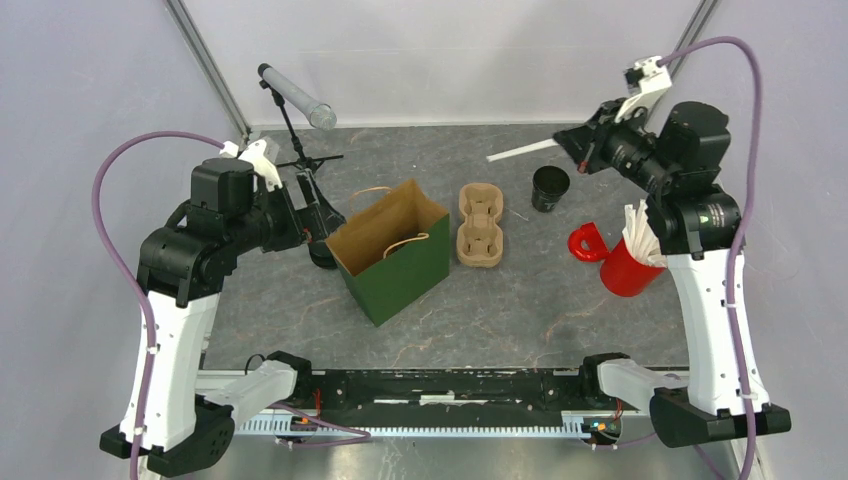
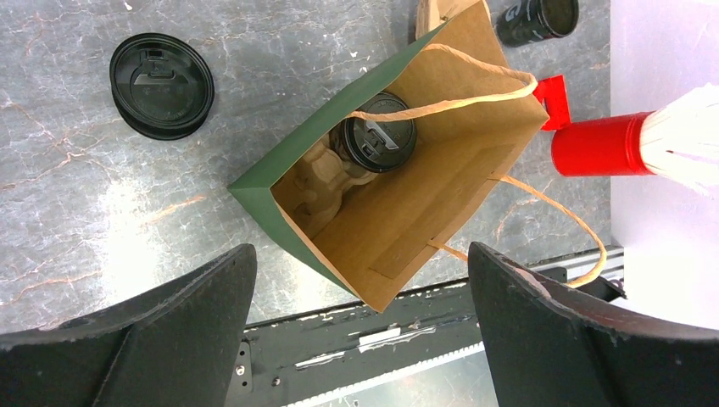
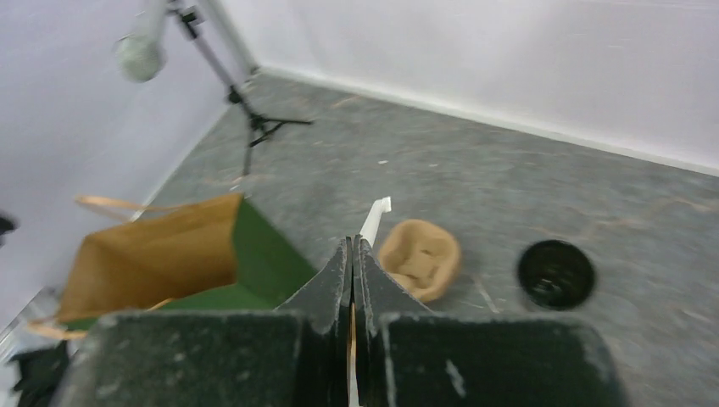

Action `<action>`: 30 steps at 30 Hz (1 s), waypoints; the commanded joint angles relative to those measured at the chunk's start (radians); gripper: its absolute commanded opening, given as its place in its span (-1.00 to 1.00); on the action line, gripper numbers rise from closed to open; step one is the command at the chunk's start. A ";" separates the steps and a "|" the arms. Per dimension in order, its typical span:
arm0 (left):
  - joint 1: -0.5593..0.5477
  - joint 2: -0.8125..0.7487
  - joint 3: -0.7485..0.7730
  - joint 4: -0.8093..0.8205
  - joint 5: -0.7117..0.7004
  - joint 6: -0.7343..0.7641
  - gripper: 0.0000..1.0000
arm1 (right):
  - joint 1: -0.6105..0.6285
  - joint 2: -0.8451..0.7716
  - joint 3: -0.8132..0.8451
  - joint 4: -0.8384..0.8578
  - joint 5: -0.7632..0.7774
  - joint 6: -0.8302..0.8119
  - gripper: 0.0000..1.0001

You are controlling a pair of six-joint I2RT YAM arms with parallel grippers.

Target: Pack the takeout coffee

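The takeout coffee [image 2: 378, 142], a black cup with a sip lid, stands inside the green paper bag [image 2: 398, 195] in a cardboard tray [image 2: 325, 174]; the top view does not show it. My left gripper [image 2: 360, 280] hangs open and empty above the bag's near corner, at the bag's [image 1: 390, 250] left side in the top view [image 1: 318, 215]. My right gripper [image 3: 352, 248] is shut on a white wrapped straw [image 3: 374, 219], raised at the back right [image 1: 560, 143] with the straw [image 1: 520, 151] pointing left.
A second cardboard tray [image 1: 480, 228] lies right of the bag. A lidless black cup [image 1: 550, 187] stands right of it. A red mug [image 1: 625, 265] holds several white straws. A squat black lid piece [image 2: 161, 85] lies left of the bag. A microphone stand [image 1: 295, 100] is at the back left.
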 commanded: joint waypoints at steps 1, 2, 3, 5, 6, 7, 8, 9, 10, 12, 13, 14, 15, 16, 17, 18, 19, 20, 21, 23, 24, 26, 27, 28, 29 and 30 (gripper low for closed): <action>-0.003 -0.013 0.025 0.044 -0.008 0.024 1.00 | 0.079 -0.003 -0.008 0.118 -0.225 0.058 -1.00; -0.003 -0.011 0.028 0.042 -0.007 0.022 1.00 | 0.092 0.004 -0.010 0.131 -0.251 0.084 -1.00; -0.003 -0.009 0.030 0.044 -0.005 0.023 1.00 | 0.110 0.010 -0.012 0.142 -0.285 0.104 -1.00; -0.003 -0.007 0.037 0.044 -0.009 0.022 1.00 | 0.155 0.020 -0.006 0.141 -0.306 0.109 -1.00; -0.003 -0.007 0.041 0.044 -0.013 0.023 1.00 | 0.176 0.019 -0.004 0.139 -0.298 0.098 -1.00; -0.003 -0.009 0.042 0.043 -0.015 0.025 1.00 | 0.196 0.018 -0.004 0.137 -0.288 0.087 -1.00; -0.003 -0.009 0.042 0.044 -0.014 0.025 1.00 | 0.210 0.016 -0.001 0.133 -0.279 0.080 -1.00; -0.003 -0.009 0.039 0.043 -0.013 0.025 1.00 | 0.215 0.017 0.001 0.130 -0.279 0.076 -1.00; -0.003 -0.009 0.037 0.042 -0.013 0.026 1.00 | 0.220 0.019 0.003 0.126 -0.283 0.077 -1.00; -0.003 -0.007 0.036 0.041 -0.012 0.024 1.00 | 0.230 0.032 0.016 0.117 -0.294 0.085 -1.00; -0.003 -0.005 0.037 0.039 -0.013 0.023 1.00 | 0.238 0.039 0.024 0.115 -0.302 0.087 -1.00; -0.003 -0.004 0.039 0.040 -0.013 0.022 1.00 | 0.248 0.045 0.028 0.116 -0.305 0.092 -1.00; -0.003 -0.001 0.041 0.040 -0.013 0.022 1.00 | 0.257 0.051 0.034 0.116 -0.307 0.097 -1.00; -0.003 0.000 0.043 0.040 -0.012 0.023 1.00 | 0.264 0.057 0.040 0.118 -0.312 0.102 -1.00; -0.003 0.003 0.043 0.040 -0.013 0.022 1.00 | 0.271 0.063 0.043 0.122 -0.316 0.109 -1.00; -0.003 0.005 0.043 0.040 -0.013 0.023 1.00 | 0.276 0.067 0.042 0.129 -0.320 0.118 -1.00; -0.003 0.005 0.042 0.041 -0.014 0.023 1.00 | 0.282 0.071 0.040 0.135 -0.325 0.125 -1.00; -0.003 0.004 0.041 0.039 -0.014 0.020 1.00 | 0.291 0.076 0.042 0.138 -0.329 0.131 -1.00; -0.003 0.005 0.040 0.041 -0.012 0.019 1.00 | 0.299 0.080 0.041 0.142 -0.328 0.133 -1.00; -0.003 0.002 0.040 0.040 -0.013 0.020 1.00 | 0.310 0.087 0.029 0.154 -0.328 0.142 -1.00; -0.003 -0.002 0.038 0.041 -0.016 0.018 1.00 | 0.319 0.090 0.012 0.172 -0.332 0.153 -1.00; -0.003 -0.007 0.035 0.040 -0.017 0.017 1.00 | 0.342 0.100 -0.023 0.217 -0.338 0.182 -1.00; -0.003 -0.008 0.034 0.041 -0.017 0.017 1.00 | 0.358 0.107 -0.038 0.236 -0.332 0.196 -1.00; -0.003 -0.010 0.031 0.040 -0.017 0.016 1.00 | 0.381 0.121 -0.048 0.249 -0.319 0.204 -1.00; -0.003 -0.012 0.029 0.041 -0.017 0.016 1.00 | 0.407 0.135 -0.058 0.262 -0.309 0.207 -1.00; -0.003 -0.015 0.026 0.040 -0.018 0.013 1.00 | 0.425 0.151 -0.064 0.265 -0.300 0.204 -1.00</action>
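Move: Your right gripper already holds a white straw. The paper bag it is bound for stands about 24 cm to its left and 3 cm nearer the base, its middle some 31 cm lower. The cup carrier lies about 9 cm ahead and 8 cm left, the black cup 18 cm ahead and 8 cm right, both roughly 40 cm below; the black lid sits 16 cm left of the bag and 8 cm farther out. From the left gripper the bag is about 7 cm ahead, 8 cm right and 22 cm down. Swing the right gripper left towards the paper bag, about 15 cm, drawing back some 7 cm on the way and keeping its height nearly level. Turn the wrist counter-clockwise by roughly 35 degrees so the straw's free end comes over the bag's open mouth, and keep the fingers shut on the straw. ##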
